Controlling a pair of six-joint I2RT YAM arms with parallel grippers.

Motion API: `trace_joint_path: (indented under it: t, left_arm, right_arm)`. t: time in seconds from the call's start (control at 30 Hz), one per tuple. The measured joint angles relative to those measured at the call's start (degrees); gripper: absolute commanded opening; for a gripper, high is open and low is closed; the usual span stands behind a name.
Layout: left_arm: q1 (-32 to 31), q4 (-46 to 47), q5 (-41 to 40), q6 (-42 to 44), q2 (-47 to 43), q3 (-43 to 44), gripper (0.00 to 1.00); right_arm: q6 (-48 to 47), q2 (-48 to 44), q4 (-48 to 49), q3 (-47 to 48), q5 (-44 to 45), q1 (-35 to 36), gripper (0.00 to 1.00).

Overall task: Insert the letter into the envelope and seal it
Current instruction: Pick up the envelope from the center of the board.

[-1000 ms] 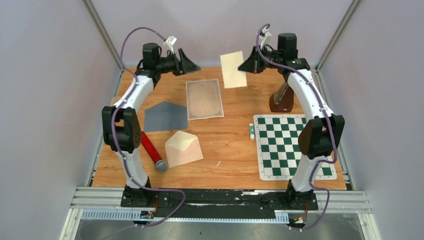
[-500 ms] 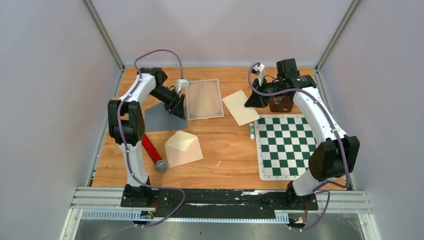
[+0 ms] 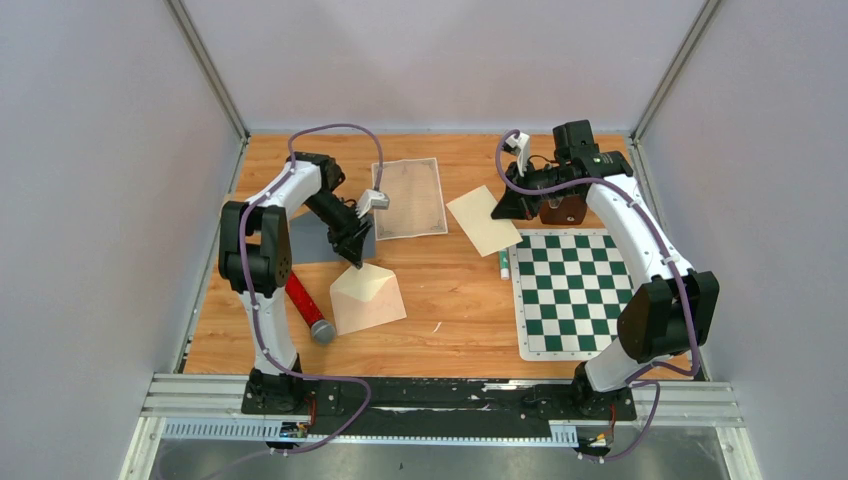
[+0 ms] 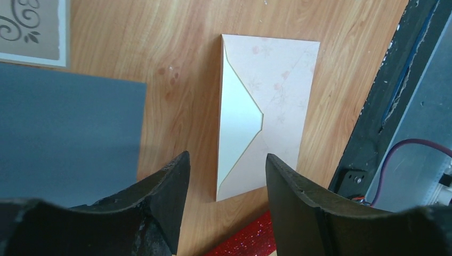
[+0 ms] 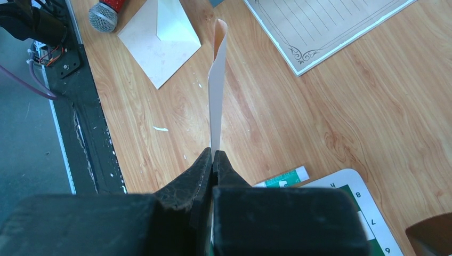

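Note:
The pale pink envelope (image 3: 368,297) lies flat on the wooden table with its flap open; it also shows in the left wrist view (image 4: 266,106) and the right wrist view (image 5: 160,40). My left gripper (image 3: 352,250) hovers at the envelope's far corner, open (image 4: 226,157), with nothing between its fingers. My right gripper (image 3: 500,207) is shut (image 5: 213,154) on one edge of the cream letter (image 3: 483,220), which it holds off the table, seen edge-on in the right wrist view (image 5: 217,90).
A grey sheet (image 3: 320,235) and an ornate bordered paper (image 3: 408,197) lie behind the envelope. A red glitter microphone (image 3: 305,305) lies to its left. On the right are a green chessboard mat (image 3: 585,290), a glue stick (image 3: 503,262) and a brown stand (image 3: 565,207).
My left arm swung down from the back to the envelope's far corner, its jaws narrowing a little. My right arm lowered the letter from the back toward mid-table.

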Motion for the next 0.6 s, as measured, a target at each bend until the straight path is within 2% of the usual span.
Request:
trace_joint_path:
  t: [0.2, 0.43, 0.6]
  left_arm:
    - [-0.59, 2.38, -1.29, -0.2, -0.31, -2.89, 0.35]
    - [-0.61, 4.92, -1.73, -1.11, -0.31, -3.8, 0.03]
    - [-0.85, 4.55, -0.72, -1.4, -0.28, -3.21, 0.0]
  right_arm:
    - [-0.63, 0.0, -0.2, 0.22, 0.07, 0.15, 0.0]
    - [-0.7, 0.0, -0.22, 0.39, 0.15, 0.94, 0.0]
    - [-2.36, -0.31, -0.83, 0.48, 0.55, 1.97, 0.0]
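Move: The envelope lies on the board with its flap standing up on the far edge. Its middle is about 7 cm back from my left hand, 3 cm to the right and 5 cm below. At much the same depth, the microphone is some 8 cm back and 10 cm left of that hand, and the blue-grey envelope 8 cm ahead and 6 cm left. From my right hand, the envelope is roughly 27 cm left, 10 cm back and 20 cm below. I sink my left hand the last 2 cm or so, straight down, so that the part-open fingers straddle the envelope's upright flap. On the way I shut them fully and pinch the flap near the far edge, still pointing down and to the right. Just as they close, I start to ease up by barely half a centimetre. ##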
